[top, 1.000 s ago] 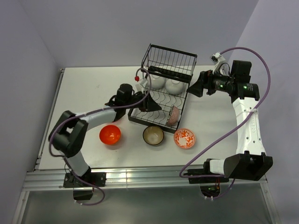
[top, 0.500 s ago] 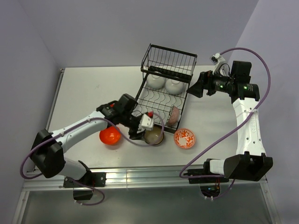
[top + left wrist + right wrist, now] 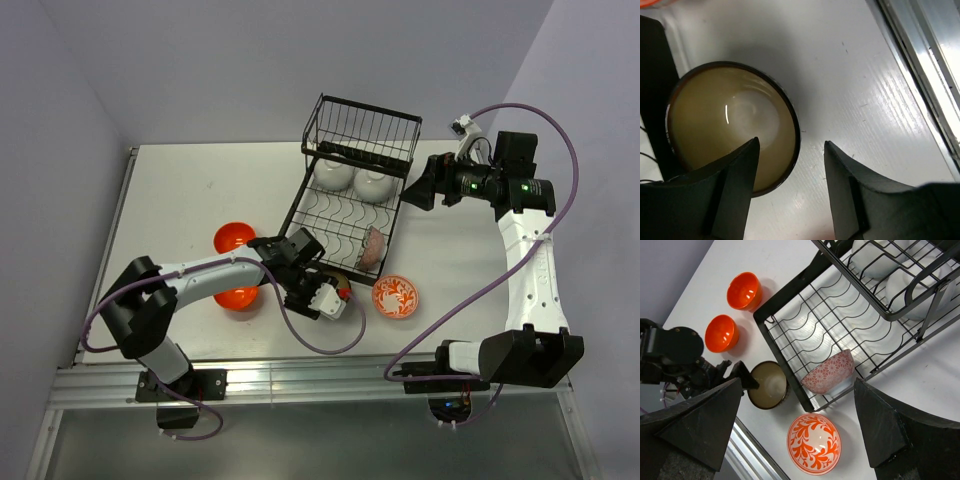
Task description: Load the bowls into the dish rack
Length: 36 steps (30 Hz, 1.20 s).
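The brown dark-rimmed bowl (image 3: pixel 732 132) sits upright on the table just in front of the dish rack (image 3: pixel 350 205). My left gripper (image 3: pixel 791 142) is open and straddles its near rim, one finger over the inside, the other over the table. In the top view that wrist hides most of this bowl. Two orange-red bowls (image 3: pixel 232 238) (image 3: pixel 238 297) and an orange-and-white patterned bowl (image 3: pixel 395 297) stand on the table. Two white bowls (image 3: pixel 333 175) (image 3: pixel 373 183) and a pink patterned bowl (image 3: pixel 372 248) are in the rack. My right gripper (image 3: pixel 418 187) hovers open, right of the rack.
The left arm (image 3: pixel 215 270) lies across the table between the two orange-red bowls. The table's metal front rail (image 3: pixel 320 380) runs close in front of the brown bowl. The rack's raised basket (image 3: pixel 365 130) stands at the far end.
My left arm swung from over the rack's tray toward the front and came down at the brown bowl, jaws wider than a second ago. The second orange-red bowl is uncovered. The right arm stayed still.
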Each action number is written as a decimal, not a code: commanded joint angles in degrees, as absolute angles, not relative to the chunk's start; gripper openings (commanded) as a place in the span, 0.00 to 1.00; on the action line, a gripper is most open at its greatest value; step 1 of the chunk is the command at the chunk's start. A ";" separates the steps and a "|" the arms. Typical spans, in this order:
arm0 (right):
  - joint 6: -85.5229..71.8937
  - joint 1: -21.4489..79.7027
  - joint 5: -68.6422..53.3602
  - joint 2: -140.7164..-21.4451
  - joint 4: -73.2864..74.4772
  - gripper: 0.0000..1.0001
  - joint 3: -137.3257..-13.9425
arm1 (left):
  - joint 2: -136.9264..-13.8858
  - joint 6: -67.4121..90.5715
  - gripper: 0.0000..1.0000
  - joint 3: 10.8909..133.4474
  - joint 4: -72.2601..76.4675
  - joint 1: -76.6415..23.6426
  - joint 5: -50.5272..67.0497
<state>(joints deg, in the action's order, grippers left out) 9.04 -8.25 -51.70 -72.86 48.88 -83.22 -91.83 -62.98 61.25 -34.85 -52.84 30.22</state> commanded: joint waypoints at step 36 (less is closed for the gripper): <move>9.05 -8.79 -54.40 -76.29 50.62 1.00 -88.59 | -86.94 -3.50 0.00 78.01 -21.70 -39.67 67.40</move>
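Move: The brown bowl's middle is about 4 cm ahead of the open left hand, 4 cm to its right and 4 cm below, with the near-left rim under the fingers. From that hand, the pink bowl in the rack is some 13 cm ahead and 15 cm right, the orange patterned bowl 2 cm ahead and 21 cm right. From the right hand, the brown bowl is roughly 10 cm back, 21 cm left and 29 cm below. Left fingers pinch the brown bowl's near-left rim, then lift about 13 cm, edging right, tilting some 40 degrees. ##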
